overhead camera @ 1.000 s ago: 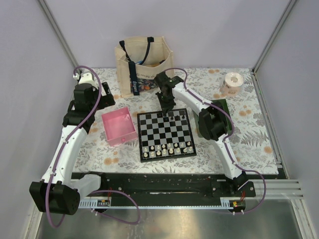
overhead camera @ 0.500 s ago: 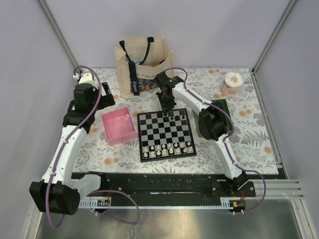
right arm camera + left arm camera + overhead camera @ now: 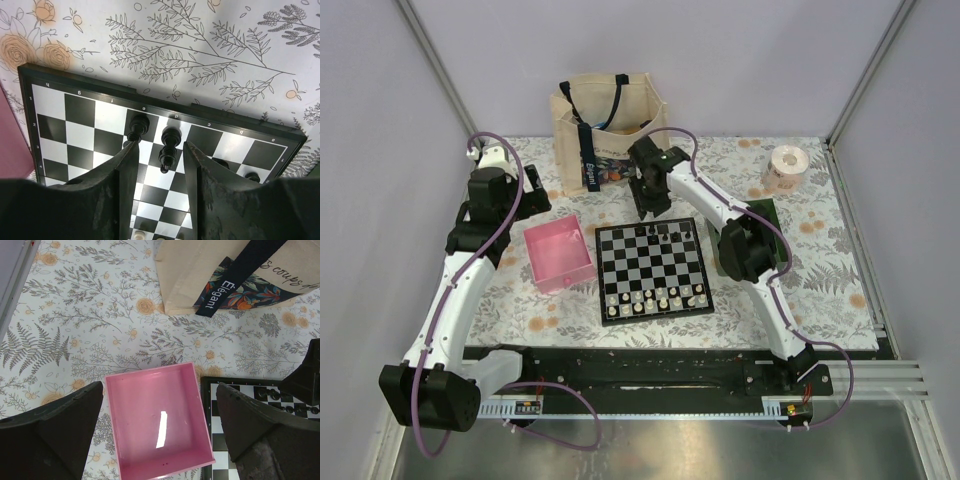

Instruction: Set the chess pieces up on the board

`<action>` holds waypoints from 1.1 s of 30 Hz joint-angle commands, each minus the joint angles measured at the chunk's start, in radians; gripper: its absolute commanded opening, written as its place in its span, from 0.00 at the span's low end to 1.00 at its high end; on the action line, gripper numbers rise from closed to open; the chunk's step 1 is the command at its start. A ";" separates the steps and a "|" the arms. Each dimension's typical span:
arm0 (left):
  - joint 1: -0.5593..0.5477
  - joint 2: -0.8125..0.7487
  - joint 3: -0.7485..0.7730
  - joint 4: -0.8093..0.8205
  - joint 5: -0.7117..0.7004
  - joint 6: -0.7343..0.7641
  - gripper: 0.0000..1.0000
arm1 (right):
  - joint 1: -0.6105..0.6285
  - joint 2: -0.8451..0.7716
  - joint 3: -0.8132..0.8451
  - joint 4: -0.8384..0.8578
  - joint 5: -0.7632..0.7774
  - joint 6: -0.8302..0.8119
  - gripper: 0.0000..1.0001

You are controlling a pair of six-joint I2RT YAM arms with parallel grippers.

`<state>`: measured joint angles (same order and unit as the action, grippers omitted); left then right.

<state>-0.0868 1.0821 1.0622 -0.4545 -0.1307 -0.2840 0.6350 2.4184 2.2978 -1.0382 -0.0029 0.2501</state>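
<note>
The board (image 3: 638, 262) lies at the table's middle, also seen from above in the right wrist view (image 3: 95, 130). Several black chess pieces (image 3: 665, 232) stand on its far rows. My right gripper (image 3: 160, 146) hovers open over the far edge (image 3: 651, 212). One tall black piece (image 3: 167, 147) stands upright on its square between the fingers, touching neither. Another black piece (image 3: 137, 127) stands just left of it, with more to the right (image 3: 252, 176). My left gripper (image 3: 160, 387) is open and empty above the pink tray (image 3: 157, 420).
White pieces (image 3: 655, 298) fill the board's near rows. The pink tray (image 3: 560, 257) sits left of the board. A canvas tote bag (image 3: 608, 130) stands behind it. A tape roll (image 3: 786, 163) is at the back right. A green tray (image 3: 768, 225) shows partly behind the right arm.
My right gripper has opened and drawn slightly up and back from the board's far edge, leaving the tall black piece standing. The left arm has not moved.
</note>
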 commanded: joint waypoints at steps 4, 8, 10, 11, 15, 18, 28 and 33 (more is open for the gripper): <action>0.001 -0.017 0.007 0.031 0.002 0.011 0.99 | -0.003 -0.145 0.009 -0.005 0.070 -0.018 0.52; 0.001 -0.016 0.007 0.033 0.003 0.011 0.99 | -0.030 -0.241 -0.082 0.000 0.136 -0.025 0.51; 0.002 -0.014 0.005 0.033 0.002 0.011 0.99 | -0.063 -0.324 -0.183 0.048 0.147 -0.018 0.51; 0.001 -0.013 0.007 0.033 0.002 0.011 0.99 | -0.087 -0.372 -0.246 0.081 0.150 -0.011 0.51; 0.001 -0.008 0.005 0.033 -0.001 0.011 0.99 | -0.220 -0.594 -0.544 0.243 0.132 0.034 0.55; 0.002 -0.004 0.008 0.031 0.003 0.011 0.99 | -0.320 -0.677 -0.713 0.283 0.116 0.045 0.58; 0.002 0.001 0.008 0.033 0.009 0.009 0.99 | -0.414 -0.590 -0.854 0.300 0.096 -0.021 0.55; 0.001 -0.004 0.005 0.034 0.000 0.011 0.99 | -0.414 -0.513 -0.779 0.282 0.101 -0.048 0.52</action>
<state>-0.0868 1.0821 1.0622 -0.4545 -0.1307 -0.2840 0.2161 1.8702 1.4361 -0.7753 0.1036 0.2371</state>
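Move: The black pieces aimed at stand in a loose group near the middle of the green box, about 24 cm right of the right hand, 3 cm back and 6 cm lower. The piece just set down is directly under that hand, some 3 cm below. Another black piece stands 3 cm to its left; the middle of three more is 6 cm right and 1 cm back. From the left hand the group lies roughly 52 cm right, 3 cm ahead, 24 cm down. The freshly placed black piece is left on its square as the right hand, already half open, rises clear of it. The hand arcs over the other back-row pieces, peaking about 9 cm up, and travels some 25 cm right to the green box. Turning about 25 degrees clockwise, it then sinks steeply towards the pieces there, drawing back slightly, fingers still open and holding nothing. ##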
